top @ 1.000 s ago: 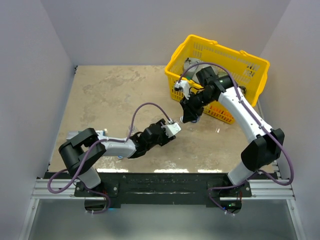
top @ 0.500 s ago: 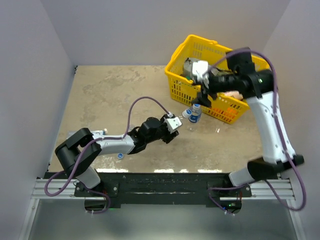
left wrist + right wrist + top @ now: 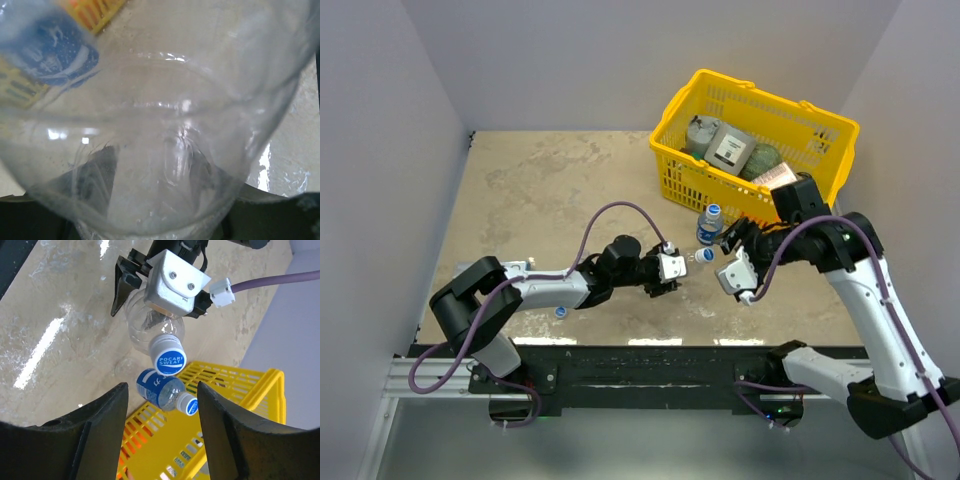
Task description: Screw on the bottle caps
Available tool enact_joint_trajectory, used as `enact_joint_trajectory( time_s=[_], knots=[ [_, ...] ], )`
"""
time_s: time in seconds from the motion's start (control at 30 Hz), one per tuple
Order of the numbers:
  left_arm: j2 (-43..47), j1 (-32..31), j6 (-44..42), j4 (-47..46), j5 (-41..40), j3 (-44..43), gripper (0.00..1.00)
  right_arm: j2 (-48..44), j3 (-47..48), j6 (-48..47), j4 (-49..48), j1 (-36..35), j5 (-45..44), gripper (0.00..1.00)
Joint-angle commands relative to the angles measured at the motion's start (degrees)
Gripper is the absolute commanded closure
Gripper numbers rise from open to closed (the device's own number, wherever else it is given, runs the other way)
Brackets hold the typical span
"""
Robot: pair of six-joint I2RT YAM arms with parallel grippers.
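My left gripper (image 3: 668,270) is shut on an unlabelled clear bottle (image 3: 152,325) held on its side, its blue cap (image 3: 704,256) pointing right. That cap (image 3: 168,357) sits on the neck and reads Pocari Sweat. The bottle fills the left wrist view (image 3: 160,150) and the fingers show through it. A bottle with a dark blue label (image 3: 708,229) stands just behind it, capped (image 3: 189,405). My right gripper (image 3: 733,262) hangs open a short way right of the held cap, facing it, fingers (image 3: 100,425) apart with nothing between them. A loose blue cap (image 3: 561,311) lies by the left arm.
A yellow basket (image 3: 670,165) stands at the back right with grey cans (image 3: 700,135) and a jar (image 3: 730,148) inside. The labelled bottle stands close to the basket's front wall (image 3: 165,450). Grey walls close in both sides of the table.
The right gripper stayed near the held bottle's cap but rose and shifted a little right, jaws now apart. The left gripper with its bottle shifted slightly right.
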State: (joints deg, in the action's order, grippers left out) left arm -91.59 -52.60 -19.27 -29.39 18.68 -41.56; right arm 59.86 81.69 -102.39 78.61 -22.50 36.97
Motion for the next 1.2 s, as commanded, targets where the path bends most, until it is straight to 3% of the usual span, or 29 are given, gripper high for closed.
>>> enact_joint_trajectory(
  time_s=[0.0, 0.4, 0.6, 0.7, 0.8, 0.83, 0.9, 1.0, 1.03, 1.17],
  knots=[
    [1.9, 0.3, -6.2, 0.5, 2.2, -2.0, 1.00, 2.2, 0.8, -6.3, 2.6, -1.3, 0.1, 0.40],
    [1.5, 0.3, -5.8, 0.3, 1.9, -3.2, 1.00, 3.0, -2.5, -10.1, 2.7, -5.9, -2.9, 0.47],
    [1.4, 0.3, -5.8, -0.5, 1.4, -3.2, 1.00, 5.0, -2.0, -8.3, 2.7, -6.3, -4.2, 0.55],
    [1.5, 0.3, -5.8, -0.8, 0.9, -3.0, 1.00, 6.0, -1.5, -6.9, 2.7, -6.4, -4.4, 0.63],
    [1.2, 0.3, -5.8, -1.4, 0.0, -3.2, 1.00, 6.4, -1.3, -6.1, 2.7, -6.5, -3.8, 0.77],
    [1.3, 0.2, -5.6, -1.6, -0.7, -3.3, 1.00, 6.7, -0.8, -4.2, 2.7, -6.6, -3.1, 1.00],
    [1.2, 0.3, -4.3, -2.9, -4.0, -3.5, 1.00, 8.8, 0.4, 0.2, 2.7, -6.5, -1.6, 1.00],
    [1.2, 0.0, 0.7, -5.8, -12.7, -4.1, 1.00, 15.4, 5.9, 21.2, 0.0, -6.6, 2.0, 1.00],
    [1.3, -0.3, 1.9, -6.6, -15.8, -4.2, 1.00, 17.0, 8.5, 36.1, -1.6, -6.5, 3.0, 1.00],
    [1.6, -1.2, 8.8, -9.0, -32.4, -5.5, 1.00, 22.6, 11.4, 60.6, -8.9, -4.3, 4.5, 1.00]
  ],
)
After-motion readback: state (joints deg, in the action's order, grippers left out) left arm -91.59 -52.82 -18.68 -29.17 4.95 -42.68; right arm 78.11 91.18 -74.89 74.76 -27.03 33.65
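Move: The white-and-blue cap on the clear bottle in the left hand sits about 4 cm below the open right fingers, 3 cm to their left and 1 cm ahead. From the left hand's grip, this cap is roughly 12 cm higher, 6 cm to the right and level in reach. The blue-labelled bottle stands some 15 cm ahead of the right hand, 2 cm to its right and 22 cm down; the yellow basket's middle is about 33 cm ahead, 13 cm to the right, also 22 cm down. The cap is reached by the right hand going down and left about 5 cm, and its fingers close on the cap's sides. Once gripped, the right hand twists some 35 degrees clockwise as seen from above, swinging about 4 cm forward. The left hand keeps its hold on the bottle, steady at first, then goes about 3 cm forward and turns counter-clockwise. ##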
